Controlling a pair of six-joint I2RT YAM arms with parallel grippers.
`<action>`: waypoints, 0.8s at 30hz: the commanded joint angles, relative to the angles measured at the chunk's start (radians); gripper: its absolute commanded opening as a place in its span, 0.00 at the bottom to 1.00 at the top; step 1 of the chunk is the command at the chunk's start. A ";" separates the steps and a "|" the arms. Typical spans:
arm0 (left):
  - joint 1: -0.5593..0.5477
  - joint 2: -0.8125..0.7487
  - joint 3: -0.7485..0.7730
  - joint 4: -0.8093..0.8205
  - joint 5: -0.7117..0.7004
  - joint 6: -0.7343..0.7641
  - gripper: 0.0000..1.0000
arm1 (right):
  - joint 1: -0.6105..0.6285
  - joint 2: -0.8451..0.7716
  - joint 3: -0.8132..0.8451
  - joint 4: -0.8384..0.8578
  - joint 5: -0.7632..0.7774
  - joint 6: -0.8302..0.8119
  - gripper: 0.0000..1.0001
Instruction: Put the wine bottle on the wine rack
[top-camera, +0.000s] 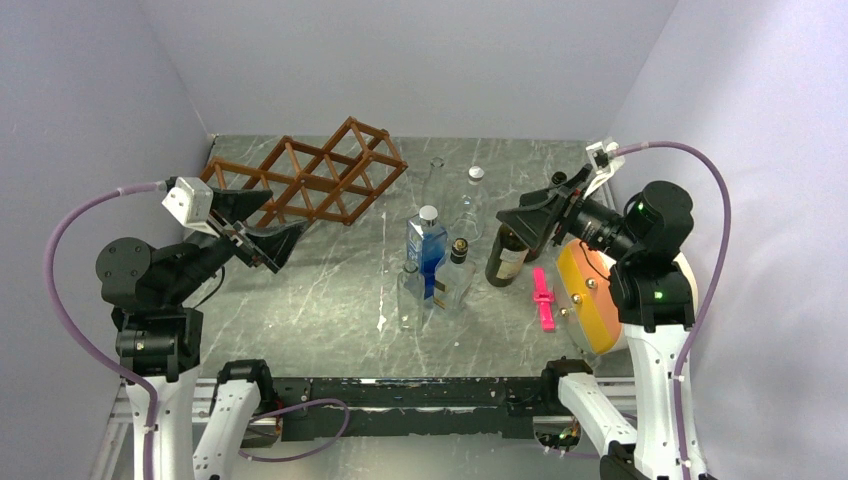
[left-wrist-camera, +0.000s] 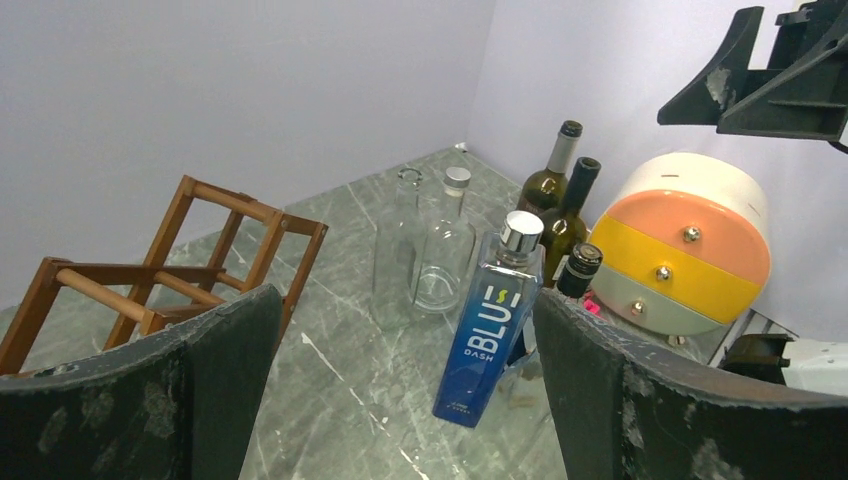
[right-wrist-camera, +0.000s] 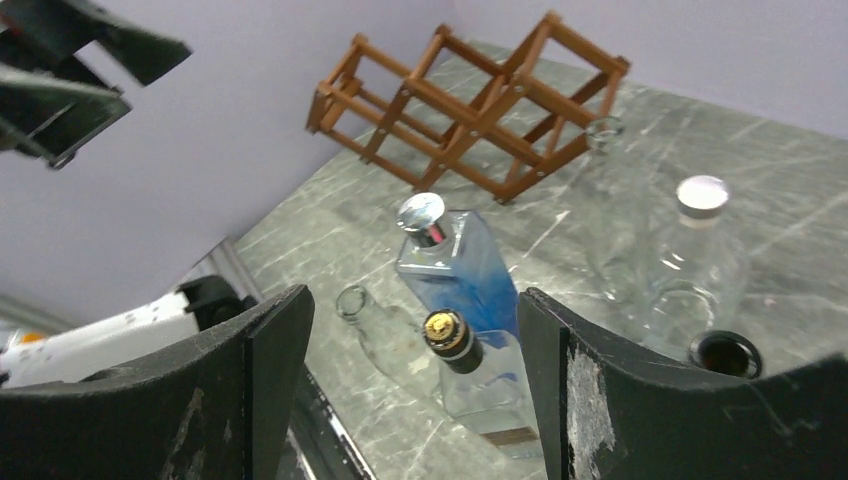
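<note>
The wine rack (top-camera: 305, 180), a reddish-brown wooden lattice, lies at the back left of the table; it also shows in the left wrist view (left-wrist-camera: 170, 265) and the right wrist view (right-wrist-camera: 470, 100). A dark wine bottle (top-camera: 506, 258) stands upright right of the middle, just under my right gripper (top-camera: 518, 228). Its open mouth (right-wrist-camera: 725, 353) sits beside the right finger, outside the jaws. A second dark bottle (left-wrist-camera: 548, 180) stands behind the first (left-wrist-camera: 568, 222). My right gripper (right-wrist-camera: 410, 305) is open and empty. My left gripper (top-camera: 272, 222) (left-wrist-camera: 405, 300) hangs open and empty near the rack's front.
A blue bottle (top-camera: 427, 248), a clear black-capped bottle (top-camera: 457, 272), an open clear bottle (top-camera: 410, 295) and two clear bottles behind (top-camera: 470, 200) crowd the middle. A round white, orange and yellow drawer unit (top-camera: 585, 290) and a pink object (top-camera: 543, 298) sit at right.
</note>
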 joint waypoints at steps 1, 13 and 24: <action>0.011 0.007 -0.010 0.044 0.061 -0.025 0.99 | 0.047 -0.016 -0.024 0.087 -0.123 0.014 0.78; 0.011 0.055 -0.018 0.010 0.007 -0.050 0.98 | 0.433 0.136 0.023 0.034 0.180 -0.062 0.47; 0.012 0.058 -0.042 0.005 -0.022 -0.030 0.97 | 0.823 0.241 0.008 -0.056 0.545 -0.190 0.48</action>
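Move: The clear open bottle stands roughly 21 cm to the right hand's left and 6 cm back, its middle some 27 cm lower. From that hand, the black-capped clear bottle lies about 11 cm left and 3 cm back, and the blue bottle some 17 cm left and 2 cm ahead, both at a similar depth. From the left hand, the clear open bottle is about 26 cm right and 4 cm back, 28 cm lower. Right hand sweeps about 14 cm left and 6 down towards the clear open bottle, turning counter-clockwise, fingers narrowing. ##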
